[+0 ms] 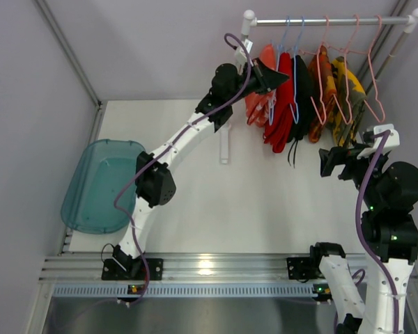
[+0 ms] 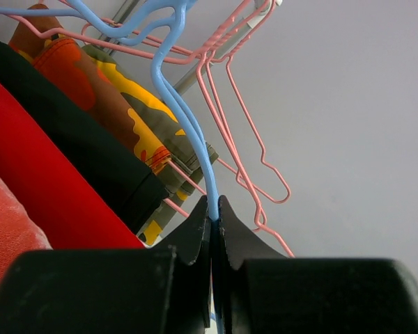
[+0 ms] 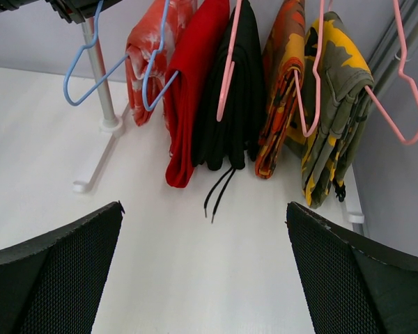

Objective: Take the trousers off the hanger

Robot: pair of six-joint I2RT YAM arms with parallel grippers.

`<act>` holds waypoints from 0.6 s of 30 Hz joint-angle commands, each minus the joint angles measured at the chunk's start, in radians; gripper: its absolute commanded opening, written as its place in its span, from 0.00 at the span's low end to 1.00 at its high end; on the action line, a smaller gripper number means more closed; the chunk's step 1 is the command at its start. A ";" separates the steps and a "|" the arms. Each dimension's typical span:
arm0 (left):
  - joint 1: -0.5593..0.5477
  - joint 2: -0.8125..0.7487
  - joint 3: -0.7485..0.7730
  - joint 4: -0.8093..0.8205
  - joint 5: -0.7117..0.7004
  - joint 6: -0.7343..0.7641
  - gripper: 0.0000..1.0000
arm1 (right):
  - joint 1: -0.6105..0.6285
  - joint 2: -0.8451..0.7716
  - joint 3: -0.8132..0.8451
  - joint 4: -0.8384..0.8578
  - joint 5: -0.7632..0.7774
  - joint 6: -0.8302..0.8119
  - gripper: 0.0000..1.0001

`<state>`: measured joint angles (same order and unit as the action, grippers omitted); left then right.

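Note:
The orange-red blotched trousers (image 1: 260, 97) and the plain bright red trousers (image 1: 283, 104) hang in folds at the left end of the rail (image 1: 327, 21). Both also show in the right wrist view, blotched (image 3: 143, 62) and red (image 3: 191, 90). My left gripper (image 1: 270, 75) is up beside them, shut on the wire of a blue hanger (image 2: 195, 153); the red trousers (image 2: 42, 188) lie just behind its fingers. My right gripper (image 1: 327, 161) is open and empty, up in front of the rack, with wide-apart fingers (image 3: 49, 271).
A black garment (image 3: 230, 104) with dangling cords, an orange camouflage one (image 3: 282, 83) and a yellow camouflage one (image 3: 334, 104) hang to the right. Pink hangers (image 1: 373, 69) hang on the rail. A teal bin (image 1: 101, 184) sits at the left. The rack's post (image 3: 101, 83) stands nearby.

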<state>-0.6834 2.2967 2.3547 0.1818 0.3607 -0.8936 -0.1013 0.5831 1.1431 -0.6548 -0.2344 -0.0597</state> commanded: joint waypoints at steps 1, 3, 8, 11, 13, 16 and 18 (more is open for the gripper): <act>-0.005 -0.163 0.074 0.327 -0.006 0.137 0.00 | -0.015 0.001 -0.002 0.026 -0.016 -0.005 1.00; -0.004 -0.169 0.075 0.334 -0.006 0.148 0.00 | -0.017 -0.003 -0.002 0.024 -0.016 -0.005 1.00; -0.002 -0.184 0.077 0.350 -0.011 0.148 0.00 | -0.017 -0.005 -0.008 0.026 -0.017 -0.005 1.00; -0.002 -0.194 0.089 0.357 -0.009 0.159 0.00 | -0.017 -0.003 -0.009 0.030 -0.020 -0.003 1.00; -0.004 -0.209 0.087 0.340 -0.008 0.153 0.00 | -0.017 0.000 -0.008 0.037 -0.025 0.000 1.00; -0.002 -0.249 0.039 0.318 0.020 0.124 0.00 | -0.017 0.003 -0.003 0.047 -0.036 0.009 1.00; -0.004 -0.305 -0.020 0.308 0.035 0.072 0.00 | -0.017 0.003 0.000 0.058 -0.031 0.032 0.99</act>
<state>-0.6830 2.2017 2.3329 0.2169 0.3553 -0.8455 -0.1013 0.5831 1.1385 -0.6510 -0.2501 -0.0536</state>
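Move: The left hand already grips the near arm of the first blue hanger; its hook spot on the rail lies about 8 cm ahead, level sideways and 15 cm above. The light-red trousers hang some 6 cm ahead, 6 cm left and 12 cm below; the bright-red trousers are about 7 cm ahead, 1 cm right and 14 cm below. From the right hand that hook spot is roughly 27 cm ahead, 15 cm left and 18 cm up. Keeping its pinch on the blue hanger, the left hand lifts about 5 cm, easing back and left late. ##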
